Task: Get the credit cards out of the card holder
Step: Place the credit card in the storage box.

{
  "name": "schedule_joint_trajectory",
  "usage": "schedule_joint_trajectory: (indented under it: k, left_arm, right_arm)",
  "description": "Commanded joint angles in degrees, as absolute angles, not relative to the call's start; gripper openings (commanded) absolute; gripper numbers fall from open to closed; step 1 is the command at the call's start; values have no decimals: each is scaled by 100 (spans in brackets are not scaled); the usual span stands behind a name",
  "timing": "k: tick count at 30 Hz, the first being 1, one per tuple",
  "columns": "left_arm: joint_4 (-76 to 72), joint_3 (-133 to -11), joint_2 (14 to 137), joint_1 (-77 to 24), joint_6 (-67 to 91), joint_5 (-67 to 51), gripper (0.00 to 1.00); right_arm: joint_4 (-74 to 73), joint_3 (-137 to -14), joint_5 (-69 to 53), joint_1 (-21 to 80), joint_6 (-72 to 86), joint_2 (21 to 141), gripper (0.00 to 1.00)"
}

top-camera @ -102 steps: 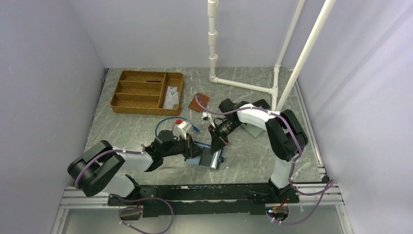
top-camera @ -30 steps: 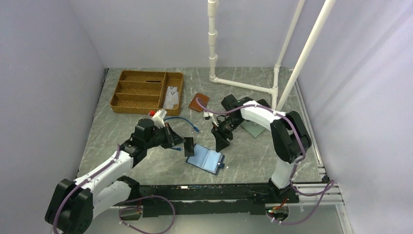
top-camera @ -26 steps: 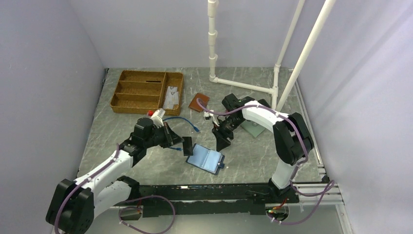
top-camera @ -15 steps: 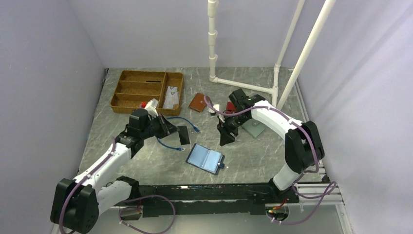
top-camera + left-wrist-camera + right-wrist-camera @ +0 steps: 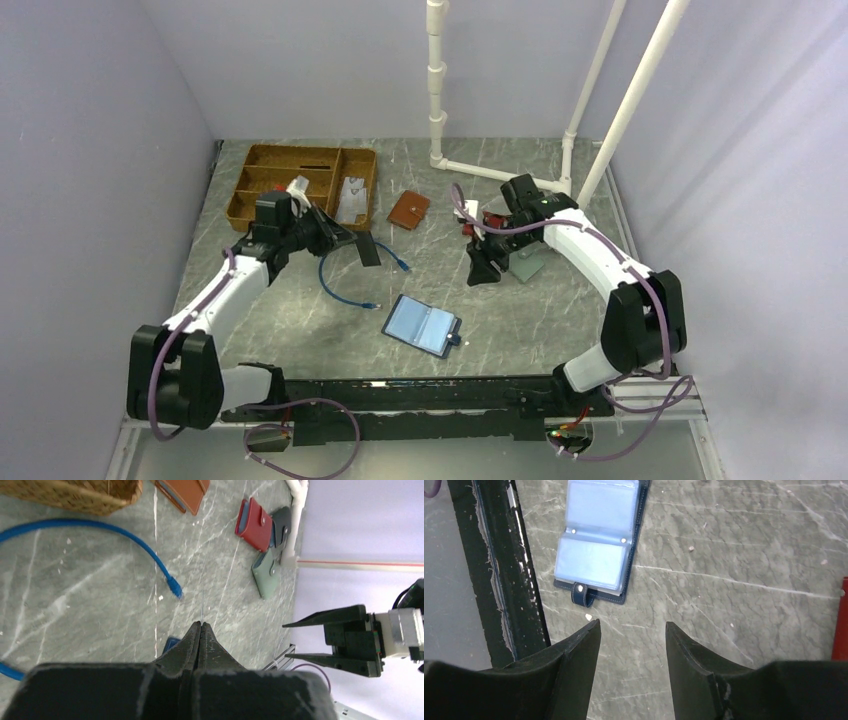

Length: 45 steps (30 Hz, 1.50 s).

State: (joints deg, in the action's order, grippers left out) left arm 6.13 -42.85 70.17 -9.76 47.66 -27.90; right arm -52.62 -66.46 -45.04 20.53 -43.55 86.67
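The card holder [image 5: 422,325] lies open near the table's front, its glossy blue inside up; the right wrist view has this card holder [image 5: 599,540] with its snap tab toward me. My left gripper [image 5: 347,239] is shut on a dark credit card [image 5: 368,250], held in the air just in front of the wicker tray's right end. In the left wrist view the gripper [image 5: 201,624] pinches the card [image 5: 202,605], seen edge-on as a thin line. My right gripper [image 5: 483,271] hangs open and empty to the back right of the holder, but to the front right of it in its own view [image 5: 633,625]. Pale cards [image 5: 350,198] lie in the tray.
A wicker tray [image 5: 285,185] stands at the back left. A blue cable [image 5: 340,280] loops between the tray and the holder. A tan wallet [image 5: 408,210] lies mid-back. A red wallet [image 5: 255,524] and a green wallet [image 5: 266,573] lie by the white pipe frame [image 5: 500,172].
My left gripper has carried the dark card from beside the card holder back and left toward the tray. The right gripper has drawn back and to the right, away from the holder.
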Motion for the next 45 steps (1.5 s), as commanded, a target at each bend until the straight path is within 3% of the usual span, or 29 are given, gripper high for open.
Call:
schedule_joint_trajectory:
  k: [1, 19, 34, 39, 45]
  left_arm:
    - [711, -4873, 7321, -680, 4868, -3119, 0]
    - [1764, -7327, 9302, 271, 4642, -3787, 0]
    - [2130, -8831, 10465, 699, 4562, -3418, 0]
    - [1059, -8708, 10760, 961, 4719, -3199, 0]
    - [-964, -8431, 11431, 1259, 6072, -2670, 0]
  right_arm:
    - [-5195, -6590, -4647, 1860, -4536, 8341, 53]
    - [-5213, -6567, -4641, 1456, -4592, 8210, 53]
    - [-5192, -6550, -4632, 1424, -4591, 8256, 54]
    - [-5210, -6557, -4614, 1424, -4605, 8274, 54]
    - [-5228, -6548, -4683, 1424, -4623, 8273, 53]
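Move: Ahead of the left hand, which already holds a dark card, the storage box's far compartment lies about 33 cm out, 20 cm to the left and 14 cm below. A black card already in there is as far out but only 14 cm left; the clear cards in the right compartment are some 22 cm ahead and 4 cm left, the brown card holder 18 cm ahead and 10 cm right. From the right hand, the far compartment is roughly 41 cm ahead and 43 cm left. Carrying the dark card in its shut fingers, the left hand sweeps about 22 cm forward and 15 cm to its left, over the storage box towards the far compartment; it rises some 4 cm, then starts to sink late on as the wrist turns nearly 20 degrees counter-clockwise. The right hand, open and empty, eases about 3 cm to its right and slightly forward, then stays. ##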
